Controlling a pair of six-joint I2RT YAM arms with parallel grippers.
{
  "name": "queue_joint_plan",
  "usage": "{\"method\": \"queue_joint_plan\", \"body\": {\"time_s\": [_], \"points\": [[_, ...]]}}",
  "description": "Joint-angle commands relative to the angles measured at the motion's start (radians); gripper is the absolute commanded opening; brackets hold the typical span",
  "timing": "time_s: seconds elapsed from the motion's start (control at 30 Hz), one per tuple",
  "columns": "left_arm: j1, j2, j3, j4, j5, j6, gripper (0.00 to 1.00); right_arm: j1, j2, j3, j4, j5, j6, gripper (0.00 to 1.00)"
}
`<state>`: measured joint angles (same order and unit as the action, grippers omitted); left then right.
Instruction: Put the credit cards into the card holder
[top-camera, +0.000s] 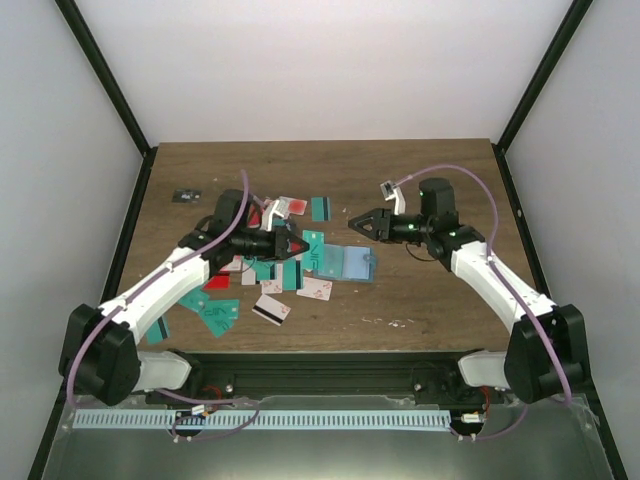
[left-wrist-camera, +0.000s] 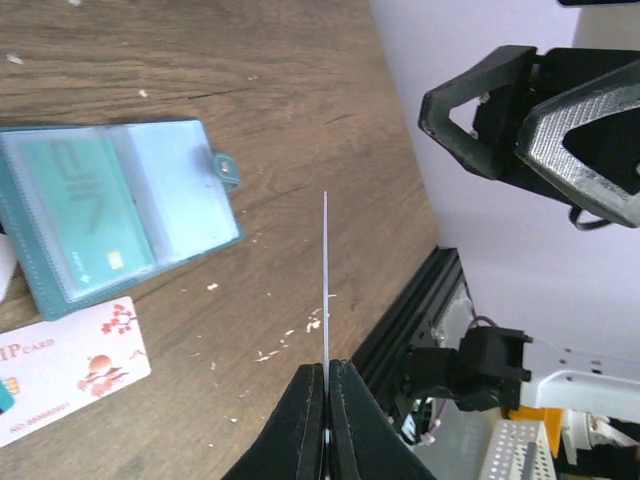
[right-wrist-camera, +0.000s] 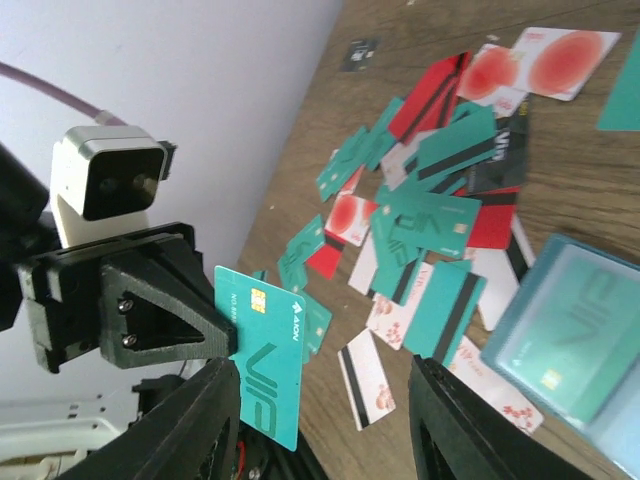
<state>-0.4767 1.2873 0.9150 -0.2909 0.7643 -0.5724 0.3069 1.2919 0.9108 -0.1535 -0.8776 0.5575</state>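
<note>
My left gripper (top-camera: 300, 246) is shut on a teal credit card (right-wrist-camera: 262, 350), holding it on edge above the table; in the left wrist view the card (left-wrist-camera: 326, 270) shows as a thin line rising from the closed jaws (left-wrist-camera: 326, 368). The card holder (top-camera: 346, 262) lies open just right of it, with a teal card in one clear pocket (left-wrist-camera: 95, 215). Many more credit cards (top-camera: 268, 275), teal, red and white-pink, lie scattered to the left (right-wrist-camera: 430, 200). My right gripper (top-camera: 357, 222) hovers open beyond the holder, facing the left one, with nothing in it (right-wrist-camera: 325, 430).
A white-pink card (left-wrist-camera: 60, 370) lies right beside the holder. A small black object (top-camera: 184, 196) sits at the far left of the table. Black frame posts (top-camera: 110, 80) and white walls bound the table, and a black rail (top-camera: 320, 362) runs along its near edge.
</note>
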Motion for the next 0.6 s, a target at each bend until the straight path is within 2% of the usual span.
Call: {"method": "queue_joint_plan", "body": {"time_s": [0.0,0.23,0.33,0.57], "points": [[-0.002,0.049,0.048,-0.031,-0.055,0.042,0.04,-0.022,0.031,-0.008,-0.019,0.088,0.005,0.49],[-0.002,0.190,0.131,-0.059,-0.072,0.067,0.04,-0.034,0.132,0.062,-0.125,0.169,-0.018,0.49],[0.000,0.260,0.166,-0.063,-0.075,0.088,0.04,-0.045,0.146,0.054,-0.140,0.183,-0.026,0.52],[-0.002,0.464,0.263,-0.045,-0.003,0.078,0.04,-0.070,0.204,0.014,-0.187,0.218,-0.030,0.52]]}}
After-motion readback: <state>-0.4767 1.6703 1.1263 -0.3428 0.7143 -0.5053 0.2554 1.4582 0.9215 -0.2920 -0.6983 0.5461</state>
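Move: The left hand already pinches a teal card; the card holder, open on the table, lies about 5 cm ahead, 9 cm right and 17 cm below it. The flowered card is some 2 cm back and 1 cm right, the striped teal card about 2 cm ahead and 5 cm left, both as low. From the empty right hand the holder is roughly 1 cm ahead, 1 cm left and 19 cm down. Left lowers its pinched teal card 7 cm, 6 forward, towards the holder; open right hand sinks 9 cm. ##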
